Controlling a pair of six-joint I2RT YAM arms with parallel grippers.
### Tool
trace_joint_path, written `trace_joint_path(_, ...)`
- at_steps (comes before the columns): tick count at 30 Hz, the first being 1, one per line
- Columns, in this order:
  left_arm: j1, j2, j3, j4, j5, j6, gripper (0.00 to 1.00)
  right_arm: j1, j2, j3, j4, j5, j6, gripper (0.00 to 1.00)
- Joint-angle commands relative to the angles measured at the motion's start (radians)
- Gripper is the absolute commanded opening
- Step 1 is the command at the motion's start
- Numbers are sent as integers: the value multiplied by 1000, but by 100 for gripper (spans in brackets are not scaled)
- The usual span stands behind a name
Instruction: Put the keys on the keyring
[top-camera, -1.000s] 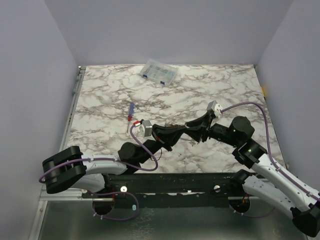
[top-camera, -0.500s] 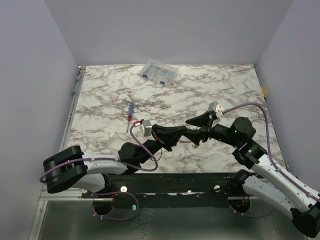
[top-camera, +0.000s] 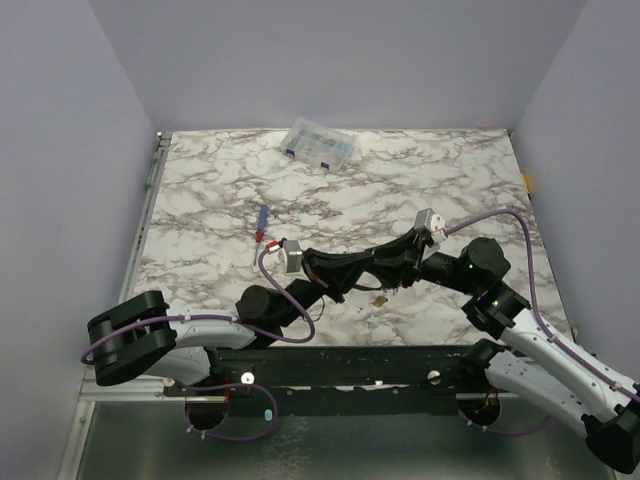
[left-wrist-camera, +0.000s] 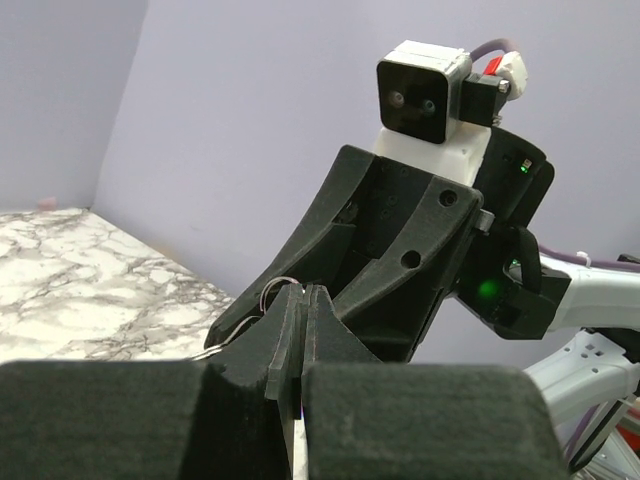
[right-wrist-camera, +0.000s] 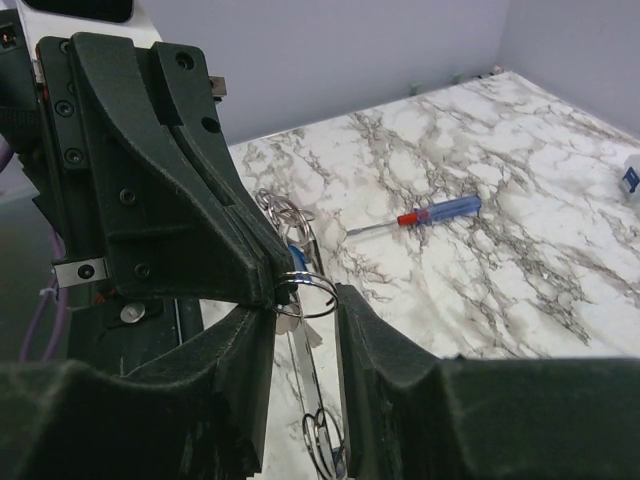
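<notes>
My left gripper (top-camera: 376, 263) is shut on the rim of a grey metal keyring (right-wrist-camera: 321, 281), which shows as thin wire (left-wrist-camera: 238, 306) at its tips in the left wrist view. Several keys hang under the ring: a metal blade (right-wrist-camera: 303, 365) with small rings (right-wrist-camera: 322, 440) lower down, and a blue tag (right-wrist-camera: 297, 252) behind. My right gripper (right-wrist-camera: 303, 305) faces the left one tip to tip. Its fingers stand apart, with the ring in the gap and the rim against the right finger (right-wrist-camera: 350, 320). A small tan key hangs below the grippers.
A red-and-blue screwdriver (top-camera: 261, 222) lies left of the grippers on the marble table (top-camera: 450, 180). A clear plastic compartment box (top-camera: 317, 145) sits at the far edge. Grey walls enclose three sides.
My right gripper opened wider, then narrowed again and moved in against the left gripper's tips. A small tan key now hangs under them. The left gripper stayed shut.
</notes>
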Motion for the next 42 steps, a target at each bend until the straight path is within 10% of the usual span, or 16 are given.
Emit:
trace_joint_path(1, -1, -1, 12, 112, 40, -25, 0, 10, 0, -33, 93, -16, -17, 32)
trace_joint_path(23, -1, -12, -26, 124, 38, -52, 0, 21, -115, -84, 204, 13, -55, 1)
trace_joint_path(29, -1, -75, -19, 11, 46, -28, 31, 22, -122, -79, 194, 24, -86, 0)
trace_joint_path(35, -1, -199, 50, -307, 66, 48, 57, 21, -130, -65, 173, 36, -139, 1)
trace_joint_path(42, -1, -294, 427, -1154, 45, 238, 61, 56, -131, -23, 89, 61, -210, 1)
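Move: The keyring is still pinched in the left fingertips, its loop standing about 1 cm ahead and 1 cm to the right of the left hand. It lies between the right hand's half-open pads, level with them and about 1 cm to their left. A second ring hangs roughly 6 cm straight below the keyring. The screwdriver lies far down on the table, some 25 cm to the left of the keyring, 18 cm farther out and 28 cm lower. The right hand shuts its half-open fingers on the keyring beside the left fingertips while easing back about 1 cm, then keeps its pinch and lifts to some 2 cm above where it began, rolling about 15 degrees around its fingers so that its forward side comes up. The left hand keeps its hold while drifting slightly back and up, and only once the right has closed does it spread its fingers wide, let go of the keyring and rise away quickly, ending about 5 cm higher. ##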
